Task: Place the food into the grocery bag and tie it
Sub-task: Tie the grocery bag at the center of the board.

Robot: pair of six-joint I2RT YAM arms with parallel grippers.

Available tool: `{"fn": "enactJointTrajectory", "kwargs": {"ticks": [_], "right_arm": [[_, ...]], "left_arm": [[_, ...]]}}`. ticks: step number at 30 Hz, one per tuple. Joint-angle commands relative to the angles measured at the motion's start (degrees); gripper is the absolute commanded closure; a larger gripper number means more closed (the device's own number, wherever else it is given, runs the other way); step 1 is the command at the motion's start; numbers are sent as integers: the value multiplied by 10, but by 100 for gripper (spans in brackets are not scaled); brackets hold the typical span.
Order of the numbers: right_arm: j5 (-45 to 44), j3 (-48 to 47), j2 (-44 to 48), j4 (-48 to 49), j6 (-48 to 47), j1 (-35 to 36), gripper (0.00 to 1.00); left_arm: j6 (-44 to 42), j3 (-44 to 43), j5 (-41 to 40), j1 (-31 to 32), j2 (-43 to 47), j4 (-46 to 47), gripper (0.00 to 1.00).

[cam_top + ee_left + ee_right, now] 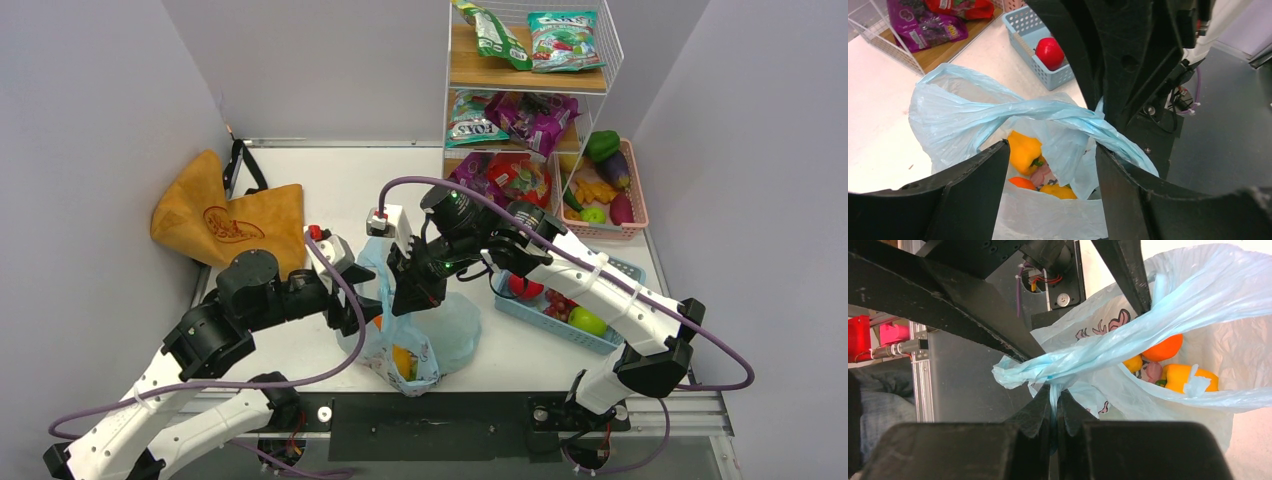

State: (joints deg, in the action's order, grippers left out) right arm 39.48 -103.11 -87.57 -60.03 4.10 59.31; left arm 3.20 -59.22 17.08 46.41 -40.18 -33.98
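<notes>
The light blue grocery bag (452, 335) stands near the table's front edge between the two arms. Food lies inside it: a yellow pepper (1024, 150), an orange fruit (1018, 182) and another yellow piece (1060, 191). The right wrist view shows the same pepper (1190, 378) and orange (1164, 347). My right gripper (1054, 390) is shut on a twisted handle strand (1073, 362) over the bag's mouth. My left gripper (1052, 146) is open, its fingers on either side of the bag's mouth just below the stretched handle band (1048, 110). It grips nothing.
A blue basket (520, 300) with a red apple, a green apple and grapes sits to the right of the bag. Behind it stand a pink basket (637, 205) of vegetables and a wire shelf (600, 80) with snack packets. A tan tote (225, 220) lies at the back left.
</notes>
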Motion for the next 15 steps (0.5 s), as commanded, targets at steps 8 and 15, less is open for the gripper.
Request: {"fn": "enactJointTrajectory", "kwargs": {"ticks": [8, 15], "right_arm": [[15, -7, 14, 24, 5, 5, 100], [18, -3, 17, 24, 7, 4, 100]], "left_arm": [[30, 22, 62, 2, -5, 93, 55], [41, 31, 100, 2, -10, 123, 93]]}}
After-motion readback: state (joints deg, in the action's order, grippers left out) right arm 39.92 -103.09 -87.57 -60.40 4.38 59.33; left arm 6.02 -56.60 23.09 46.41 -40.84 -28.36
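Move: The left hand, fingers parted, has the twisted handle of the grocery bag about 3 cm to its right, level with it in reach and at nearly the same height. The bag's food-filled body hangs roughly 5 cm to its right, some 2 cm farther out and about 20 cm down. The right hand already pinches a handle strip; the twist lies about 1 cm ahead and 1 cm to the left of it. The left fingers close around the twisted handle, from well open to about a quarter, while the hand eases some 2 cm right towards the right gripper and about 1 cm back, turning a few degrees clockwise; a firm grip on the plastic can't be made out yet. The right hand stays in place, shut, and keeps its pinch on the handle strip. ##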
